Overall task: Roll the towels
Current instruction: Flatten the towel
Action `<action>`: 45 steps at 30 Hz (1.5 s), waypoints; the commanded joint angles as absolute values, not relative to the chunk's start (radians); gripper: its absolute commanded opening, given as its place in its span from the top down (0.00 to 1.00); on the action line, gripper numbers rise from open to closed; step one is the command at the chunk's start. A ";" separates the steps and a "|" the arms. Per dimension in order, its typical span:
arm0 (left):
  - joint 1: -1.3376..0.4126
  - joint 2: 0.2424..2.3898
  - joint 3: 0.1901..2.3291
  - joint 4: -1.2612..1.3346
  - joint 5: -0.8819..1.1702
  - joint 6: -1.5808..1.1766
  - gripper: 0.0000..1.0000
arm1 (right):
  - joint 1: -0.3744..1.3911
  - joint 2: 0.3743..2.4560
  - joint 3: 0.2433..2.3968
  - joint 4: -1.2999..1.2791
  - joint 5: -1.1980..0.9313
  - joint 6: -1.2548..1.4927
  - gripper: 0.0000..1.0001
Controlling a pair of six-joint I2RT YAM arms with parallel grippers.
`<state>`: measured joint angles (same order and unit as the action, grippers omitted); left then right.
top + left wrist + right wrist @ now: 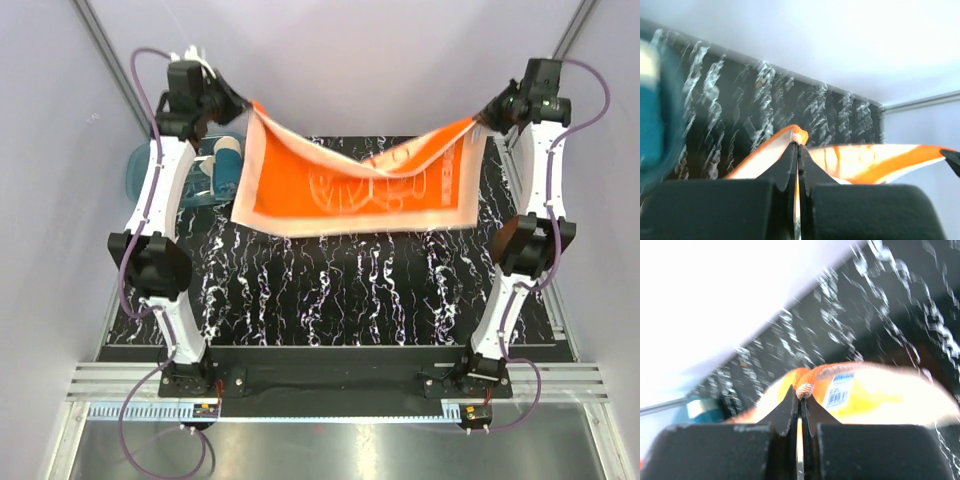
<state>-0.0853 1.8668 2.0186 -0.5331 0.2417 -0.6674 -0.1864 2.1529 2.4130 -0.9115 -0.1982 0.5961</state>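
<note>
The orange towel [350, 190] with white line drawings hangs spread in the air over the far part of the mat, sagging in the middle. My left gripper [243, 103] is shut on its far left corner, seen pinched at the fingertips of the left gripper [799, 141] in the left wrist view, where the orange towel [865, 160] stretches away to the right. My right gripper [480, 120] is shut on the far right corner; in the right wrist view the right gripper [801, 391] pinches the orange towel [880, 395] by its hem beside a white barcode label [838, 389]. The teal-blue towel [222, 165] lies rolled in the tub.
A translucent blue plastic tub [150, 185] stands at the far left, beside the left arm. The black mat with white marbling [350, 290] covers the table. Pale walls close in the far side and both sides.
</note>
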 commanded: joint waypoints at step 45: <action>-0.028 0.910 0.627 -0.574 0.226 -0.600 1.00 | -0.448 1.292 0.796 -0.661 -0.206 0.572 0.99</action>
<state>-0.0330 0.9482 0.6312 -0.5968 0.2485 -0.5953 -0.4461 1.3663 0.8139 -0.6727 -0.2001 0.5724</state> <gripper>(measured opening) 0.008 0.020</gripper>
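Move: Both shut hands already hold the orange towel up between them. The near strip of table where its held edge goes lies about 30 cm back from the left hand, 4 cm left and 29 cm below; from the right hand about 30 cm back, 1 cm right and 24 cm below. The rolled blue towel sits some 3 cm back and 8 cm left of the left hand, 27 cm lower, in the plastic bin, whose middle is roughly 19 cm left. Keeping their pinch on the orange towel's two corners, both hands swing up some 8 cm while starting back, then sweep quickly back and down towards the near strip of table, ending about 30 cm back and well over 20 cm lower, with the fingers tipping down about 30 degrees. Near the bottom the right hand shifts a few centimetres right, turning slightly clockwise; then both nearly stop. ##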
